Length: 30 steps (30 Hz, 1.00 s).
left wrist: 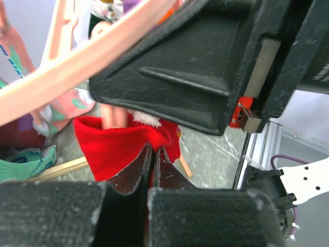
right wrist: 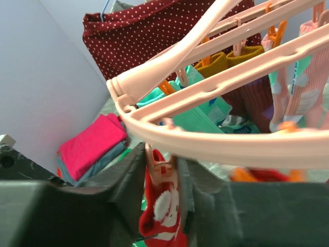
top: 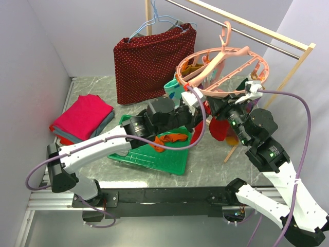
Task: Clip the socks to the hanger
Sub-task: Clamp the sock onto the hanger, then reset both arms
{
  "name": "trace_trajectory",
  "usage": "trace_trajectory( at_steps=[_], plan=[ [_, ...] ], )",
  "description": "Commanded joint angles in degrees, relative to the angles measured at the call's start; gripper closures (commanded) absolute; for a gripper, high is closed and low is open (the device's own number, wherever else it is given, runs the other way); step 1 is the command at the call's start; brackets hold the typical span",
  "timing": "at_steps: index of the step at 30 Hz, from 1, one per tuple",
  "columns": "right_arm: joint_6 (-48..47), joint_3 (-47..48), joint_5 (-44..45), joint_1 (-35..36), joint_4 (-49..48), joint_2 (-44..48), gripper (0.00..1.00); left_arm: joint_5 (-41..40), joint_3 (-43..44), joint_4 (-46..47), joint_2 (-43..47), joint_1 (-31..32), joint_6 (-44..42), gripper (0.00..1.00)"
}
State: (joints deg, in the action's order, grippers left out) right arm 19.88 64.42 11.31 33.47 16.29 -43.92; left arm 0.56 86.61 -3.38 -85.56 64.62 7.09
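Note:
The salmon-pink hanger (top: 222, 72) hangs from the wooden rack, and its ring (right wrist: 216, 141) crosses the right wrist view. A red sock with white marks (right wrist: 165, 213) hangs under a pink clip peg (right wrist: 163, 163). My right gripper (right wrist: 162, 160) is opening around that peg, one finger on each side. From the side, my left gripper (left wrist: 153, 157) is shut on the red sock's (left wrist: 110, 146) upper part. Several other socks (right wrist: 205, 110) hang clipped on the ring. On the green tray (top: 154, 152) lies an orange sock (top: 170, 138).
A dark-red dotted cloth (top: 154, 62) hangs on a light-blue wire hanger at the back. The folded pink-red cloth stack (top: 82, 117) lies at the left. The rack's wooden leg (top: 232, 149) slants down beside the right arm. Both grippers crowd under the ring's front.

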Motion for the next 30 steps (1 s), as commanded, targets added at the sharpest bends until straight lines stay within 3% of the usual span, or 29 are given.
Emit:
trace_trajectory(
  at_steps=[1,6,8,10,12,13,17,24,30],
  plan=[
    [0.0,0.1,1.3,-0.3,-2.8,1.3,0.48,-0.4,2.5,2.4,0.0,0.6,-0.9,0.99],
    [-0.5,-0.8,1.8,-0.3,-3.1,3.4,0.16,-3.5,2.1,2.3,0.2,0.6,-0.7,0.91],
    [-1.0,-1.2,1.7,-0.3,-3.5,5.0,0.01,-4.7,1.1,2.9,0.7,0.7,-0.2,0.77],
    [-1.7,-1.9,1.9,-0.3,-3.5,6.0,0.0,-5.6,-0.2,2.9,1.4,0.7,0.3,0.68],
    [-2.4,-2.8,2.3,-0.3,-3.2,8.1,0.0,-8.3,-1.2,2.9,2.6,0.6,0.8,0.51],
    [-3.2,-3.3,2.7,-0.3,-3.2,8.8,0.0,-9.2,-2.3,2.9,3.1,0.7,1.1,0.35],
    [-5.2,-7.0,6.3,-0.3,-3.5,15.5,0.0,-15.8,-6.6,4.7,8.2,0.6,1.6,0.03],
    [-9.5,-19.2,14.8,-0.3,-5.3,31.8,0.0,-37.6,-22.0,1.5,20.7,0.6,2.2,0.04],
    [-15.7,-25.7,20.0,-0.3,-4.2,43.6,0.0,-48.5,-35.5,-3.0,36.1,0.6,3.5,0.04]
  ],
)
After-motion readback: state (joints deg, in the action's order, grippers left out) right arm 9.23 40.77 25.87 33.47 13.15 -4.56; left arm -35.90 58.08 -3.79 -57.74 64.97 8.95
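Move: The red sock's cuff is pinched in the left fingers; the pink clip meant for it sits about 2 cm ahead of them and 1 cm higher, and is squeezed between the right fingers, level and some 1 cm ahead of that hand. The other red sock hangs about 6 cm to the right of the left hand, 2 cm farther out and 8 cm lower. The hanger's ring is centred some 14 cm ahead of the left hand, 5 cm to the right and 4 cm up. The pink clip is let go first, the right fingers spreading wide around it to leave it on the cuff; a moment later the left fingers open off the sock. The right hand then backs away to the right and towards its base, about 15 cm in all, sinking late and tilting up, while the left swings some 18 cm left, dropping a little and turning about 35 degrees counter-clockwise. ##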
